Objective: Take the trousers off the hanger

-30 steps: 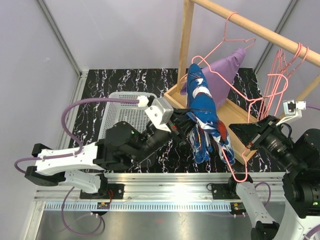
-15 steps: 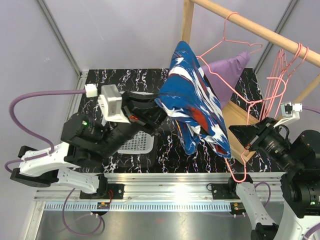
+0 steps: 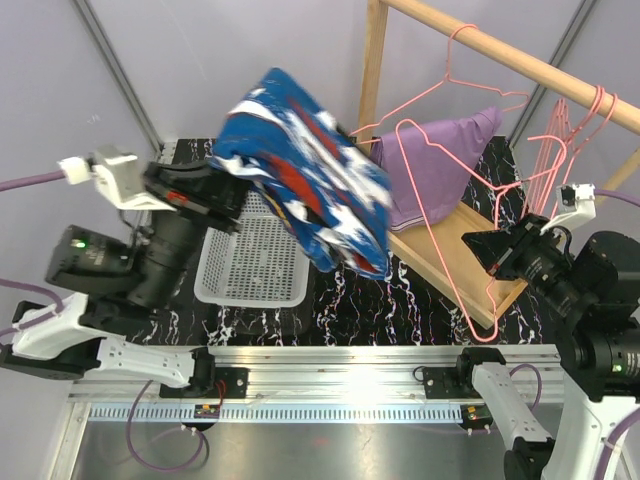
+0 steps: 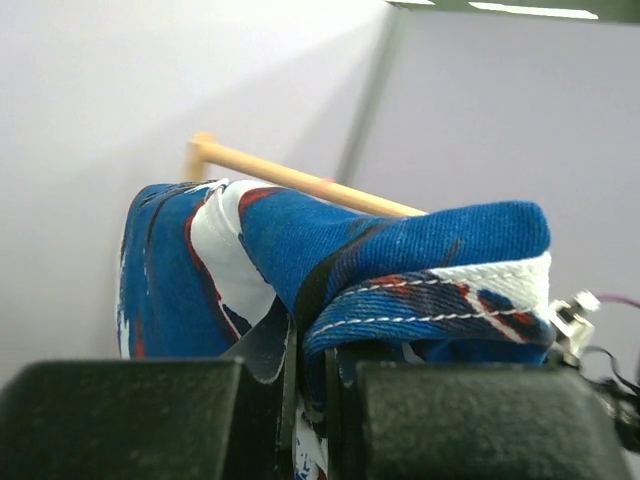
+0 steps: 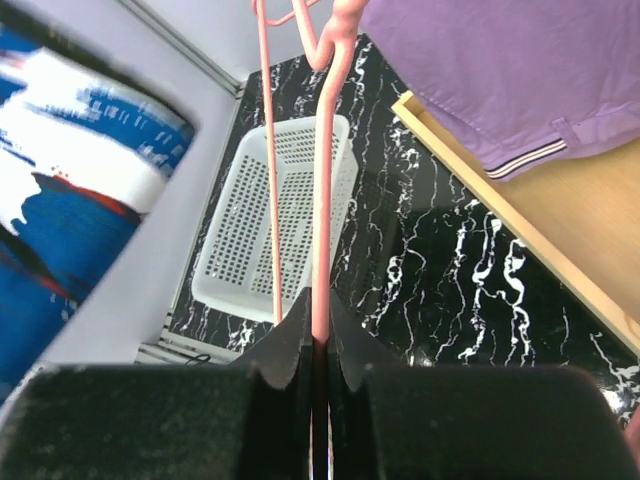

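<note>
The royal blue trousers (image 3: 300,190) with white and red patches hang in the air above the white basket (image 3: 250,255), off the hanger. My left gripper (image 3: 215,195) is shut on their edge. In the left wrist view the gripper (image 4: 310,350) pinches a fold of the blue cloth (image 4: 400,260). My right gripper (image 3: 490,262) is shut on the pink wire hanger (image 3: 493,318); the right wrist view shows the gripper (image 5: 318,345) closed on the wire (image 5: 322,200). The lilac-purple shirt (image 3: 440,165) still hangs on the rack and also shows in the right wrist view (image 5: 510,70).
A wooden rack (image 3: 520,60) with a wooden base (image 3: 450,240) stands at the back right. More pink hangers (image 3: 560,150) hang at its right end. The basket sits on the black marbled table (image 3: 340,300) at the left.
My left arm swung up and to the left, pulling the blue trousers off the pink hanger and over the basket. My right gripper kept hold of the hanger.
</note>
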{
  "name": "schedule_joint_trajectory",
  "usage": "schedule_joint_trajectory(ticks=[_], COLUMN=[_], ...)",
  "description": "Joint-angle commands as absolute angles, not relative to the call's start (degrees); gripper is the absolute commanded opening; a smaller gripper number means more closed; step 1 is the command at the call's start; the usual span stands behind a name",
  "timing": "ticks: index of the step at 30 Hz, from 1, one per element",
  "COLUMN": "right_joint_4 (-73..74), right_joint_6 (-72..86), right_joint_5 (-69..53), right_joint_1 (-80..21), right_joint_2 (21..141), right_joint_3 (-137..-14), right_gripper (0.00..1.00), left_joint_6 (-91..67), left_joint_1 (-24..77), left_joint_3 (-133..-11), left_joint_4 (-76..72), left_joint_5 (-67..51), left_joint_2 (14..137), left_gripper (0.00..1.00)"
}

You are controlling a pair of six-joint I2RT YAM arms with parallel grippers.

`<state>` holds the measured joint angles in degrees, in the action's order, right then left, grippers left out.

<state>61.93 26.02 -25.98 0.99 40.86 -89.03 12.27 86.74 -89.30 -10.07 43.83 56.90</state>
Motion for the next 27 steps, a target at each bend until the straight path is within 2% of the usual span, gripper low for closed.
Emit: schedule_joint_trajectory(ticks=[1,8,14,16,20,27], right_joint_4=[58.36,59.33,59.50,60.11,61.17,61.79], right_joint_6=[23.29,22.41,18.55,17.50,16.09,15.29], right_joint_5=[-24.61,-26.71,-34.28,-32.26,-27.96,-25.40], right_joint_1=[0.62,0.53,-1.32,-1.58,-1.50,-1.67], right_joint_2=[43.32,46.93,48.69,49.91,53.25,54.93], right_joint_3=[-92.09,-99.57,-105.55,-108.19,-112.40,-115.58], right_gripper=[0.00,0.00,0.00,0.00,0.00,0.00], left_joint_6=[20.10,28.55,36.22,29.04,10.49,-5.16], left_joint_1=[85.96,85.96,83.77,82.01,73.59,58.38], left_joint_3=[-90.09,-83.07,-69.71,-66.38,-66.18,-66.18], left_joint_4=[-20.74,-21.52,-22.08,-15.51,8.36,22.22], left_joint_5=[54.57,65.36,76.97,77.78,74.46,60.57], left_joint_2=[50.37,43.78,38.85,36.74,36.91,43.76], left_gripper=[0.00,0.00,0.00,0.00,0.00,0.00])
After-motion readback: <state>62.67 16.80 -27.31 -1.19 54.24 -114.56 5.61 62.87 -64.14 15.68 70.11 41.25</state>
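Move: The left hand holds the blue trousers high; the white basket lies about 15 cm ahead, 8 cm to its left and some 57 cm below it. The rack's left post stands roughly 30 cm ahead and 16 cm to that hand's right, its middle 30 cm lower. From the right hand, holding the bare pink hanger, the rail beside the empty hangers is about 17 cm ahead, 20 cm right and 18 cm up; the purple trousers hang 22 cm ahead, 5 cm left, 12 cm lower. Bring the left gripper, still pinching the blue trousers, about 15 cm left at nearly the same height, then lower it some 20 cm towards the basket while easing forward, turning counter-clockwise and levelling the upward-pointing fingers. Meanwhile keep the hanger pinched in the right gripper and raise it about 10 cm towards the rail, tipping the fingers up some 15 degrees. ##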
